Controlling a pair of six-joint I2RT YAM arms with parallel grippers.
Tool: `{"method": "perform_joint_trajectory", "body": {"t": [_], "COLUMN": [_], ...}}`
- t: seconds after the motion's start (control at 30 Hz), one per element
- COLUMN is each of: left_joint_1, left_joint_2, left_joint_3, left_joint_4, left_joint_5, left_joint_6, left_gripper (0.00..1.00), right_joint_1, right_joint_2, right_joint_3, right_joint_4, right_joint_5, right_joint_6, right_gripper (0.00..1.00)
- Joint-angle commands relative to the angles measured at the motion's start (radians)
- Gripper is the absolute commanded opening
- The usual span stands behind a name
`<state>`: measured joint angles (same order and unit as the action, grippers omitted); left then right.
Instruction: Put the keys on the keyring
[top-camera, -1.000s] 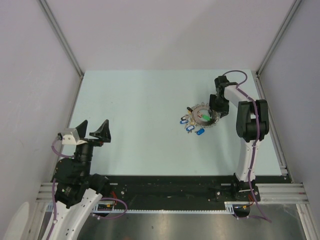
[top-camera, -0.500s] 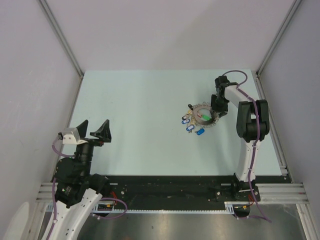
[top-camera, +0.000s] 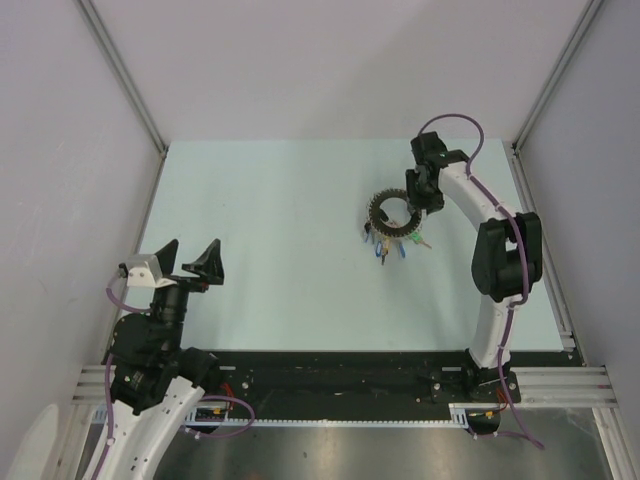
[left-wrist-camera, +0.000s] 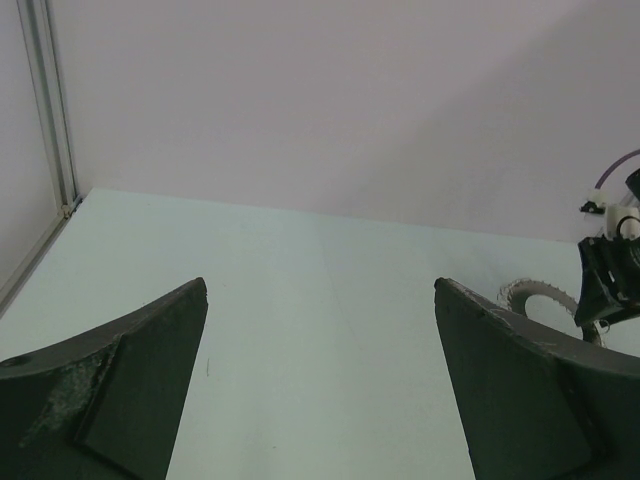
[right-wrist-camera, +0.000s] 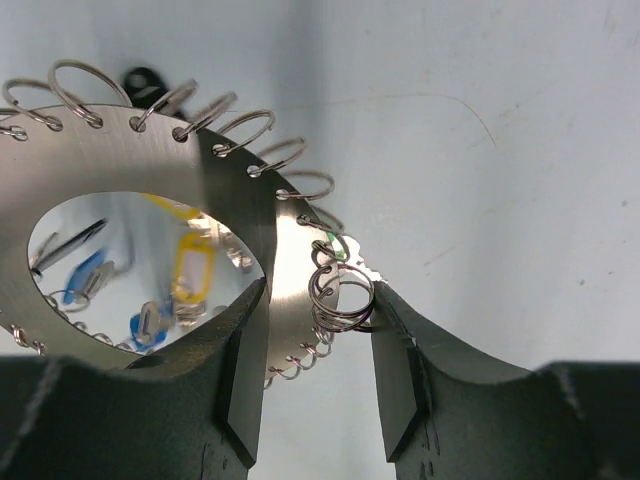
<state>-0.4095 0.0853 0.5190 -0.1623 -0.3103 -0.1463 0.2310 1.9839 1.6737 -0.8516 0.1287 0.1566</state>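
Note:
My right gripper (top-camera: 416, 203) is shut on the keyring (top-camera: 380, 206), a large flat grey metal ring held tilted off the table. In the right wrist view the ring's band (right-wrist-camera: 180, 165) sits between the jaws of that gripper (right-wrist-camera: 320, 300). One finger is inside the hole, and the other presses the small split rings at the rim. Several keys (top-camera: 386, 248) with blue and green heads dangle under the ring. Blue and yellow ones (right-wrist-camera: 148, 322) show blurred through the hole. My left gripper (top-camera: 186, 262) stands open over the near left table, holding nothing (left-wrist-camera: 320, 290).
The pale table (top-camera: 280, 230) is walled by grey panels with metal rails at the left (top-camera: 125, 80) and right (top-camera: 555, 80). From the left wrist view the keyring (left-wrist-camera: 535, 298) and the right gripper (left-wrist-camera: 612, 285) appear at the far right.
My right gripper has closed on the ring's band and raised it off the table, moving back and left. The ring now tilts and the keys hang beneath it. The left arm stayed still.

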Motion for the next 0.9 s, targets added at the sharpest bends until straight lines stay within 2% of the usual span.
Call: {"method": "perform_joint_trajectory", "body": {"t": [0.0,0.27,0.5,0.7,0.87], "left_joint_1": [0.003,0.003,0.003,0.003,0.003], "left_joint_2": [0.010,0.014,0.028,0.041,0.054], "left_joint_3": [0.012,0.012,0.012,0.010,0.010], "left_joint_4": [0.009,0.009,0.007,0.004,0.004], "left_joint_5": [0.013,0.014,0.014,0.011,0.011], "left_joint_6": [0.016,0.017,0.019,0.019,0.021], "left_gripper": [1.00,1.00,1.00,1.00,1.00], "right_joint_1": [0.070,0.276,0.462,0.536,0.531], "right_joint_2": [-0.117,-0.165,-0.125,-0.053,0.004], "right_joint_3": [0.083,0.057,0.041,0.005,-0.019], "right_joint_4": [-0.033,-0.023,0.006,0.071,0.141], "right_joint_5": [0.011,-0.003,0.002,-0.009,0.017], "right_joint_6": [-0.002,0.041,0.078,0.100,0.100], "right_gripper": [0.09,0.09,0.09,0.09,0.09]}}
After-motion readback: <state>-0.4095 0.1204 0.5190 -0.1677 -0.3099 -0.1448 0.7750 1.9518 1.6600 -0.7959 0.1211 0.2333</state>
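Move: The right hand already holds the keyring by its right edge, the keyring's middle about 7 cm to the hand's left and 2 cm back. It heads for a clear patch of table some 28 cm left, 13 cm back and 8 cm below. The yellow keys lie near the way, roughly 11 cm left, 7 cm back and 8 cm down. From the left hand, that patch is about 25 cm right, 10 cm ahead and well below, near 29 cm. Keeping its pinch on the keyring's edge, the right hand carries it left and back towards the clear patch in mid-table, some 22 cm left and 10 cm back. It climbs about 6 cm early on, swings counter-clockwise by nearly 30 degrees along the way, then sinks about 5 cm as the sideways travel dies out. ##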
